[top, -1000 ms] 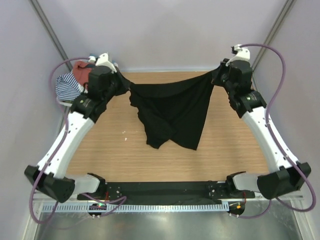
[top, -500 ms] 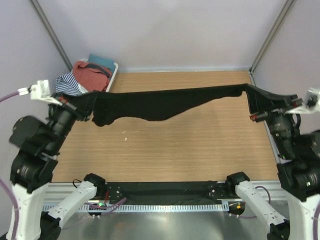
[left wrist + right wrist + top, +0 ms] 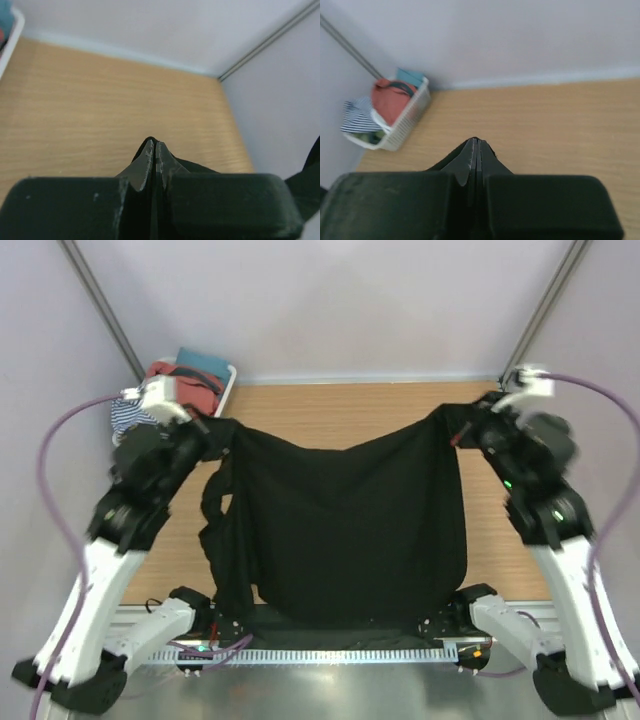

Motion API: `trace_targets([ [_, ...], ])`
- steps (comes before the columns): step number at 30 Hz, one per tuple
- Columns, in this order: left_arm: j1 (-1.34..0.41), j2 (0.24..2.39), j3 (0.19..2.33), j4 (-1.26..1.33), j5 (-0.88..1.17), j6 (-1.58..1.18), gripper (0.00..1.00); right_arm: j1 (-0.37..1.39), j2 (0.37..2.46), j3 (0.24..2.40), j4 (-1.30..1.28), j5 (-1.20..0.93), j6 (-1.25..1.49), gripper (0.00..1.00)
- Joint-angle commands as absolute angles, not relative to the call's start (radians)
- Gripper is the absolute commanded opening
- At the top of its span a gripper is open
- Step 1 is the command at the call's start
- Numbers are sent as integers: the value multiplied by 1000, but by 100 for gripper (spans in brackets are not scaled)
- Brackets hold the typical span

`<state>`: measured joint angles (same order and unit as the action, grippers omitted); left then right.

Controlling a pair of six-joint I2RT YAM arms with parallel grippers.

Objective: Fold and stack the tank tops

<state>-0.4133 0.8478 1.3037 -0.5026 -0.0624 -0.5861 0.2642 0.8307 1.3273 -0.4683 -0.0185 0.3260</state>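
Observation:
The black tank top (image 3: pixel 350 530) hangs as a broad sheet between my two grippers, held up by its top corners, and its lower edge reaches the near table edge. Straps dangle down its left side. My left gripper (image 3: pixel 225 430) is shut on the left corner. In the left wrist view the gripper (image 3: pixel 154 150) is pinched together, with black cloth (image 3: pixel 194 167) showing past the tips. My right gripper (image 3: pixel 450 423) is shut on the right corner. The right wrist view shows this gripper (image 3: pixel 476 147) closed, with black cloth (image 3: pixel 440 164) beside it. The rust-red tank top (image 3: pixel 178 378) (image 3: pixel 392 100) lies in the basket.
A white plastic basket (image 3: pixel 226 380) (image 3: pixel 405 131) stands at the far left corner of the wooden table (image 3: pixel 340 410). It also holds a striped cloth (image 3: pixel 126 412) and a teal item (image 3: pixel 205 362). Grey walls and metal frame posts close in the back and sides.
Half a second ago the black top was stretched into a narrow band across the table. Both grippers have since moved inward and further back, and the cloth now hangs down in a wide sheet.

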Motion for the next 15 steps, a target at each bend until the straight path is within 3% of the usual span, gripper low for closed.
trace_targets([
  [1, -371, 1033, 1179, -378, -49, -643, 0, 259, 998, 1201, -467, 123, 367, 1],
  [9, -342, 1444, 1126, -123, -97, -683, 0, 227, 1299, 1103, -213, 205, 403, 1],
  [15, -336, 1817, 1313, -64, -130, -692, 0, 144, 1616, 1239, -100, 183, 434, 1],
])
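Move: Both hands hold the far edge of the dark tank top, roughly 30 cm apart, with its body trailing between them. Its middle is about 10 cm behind, 16 below and 15 right of the left hand, and correspondingly 15 left of the right. The bare table for laying it is some 22 cm ahead, 5 right and 40 below the left hand; 20 ahead, 2 right and 41 below the right. The clothes basket is about 31 cm ahead and 20 left of the left hand. With the tank top's edge still pinched at both ends, the two hands swing quickly down and forward together, sinking about 30 cm and reaching out 15 to 20 cm towards the far part of the table. The steep drop comes first, then flattens into more forward travel. Both wrists tip their fingers down some 35 degrees, the right also turning clockwise, and both grippers stay shut. ##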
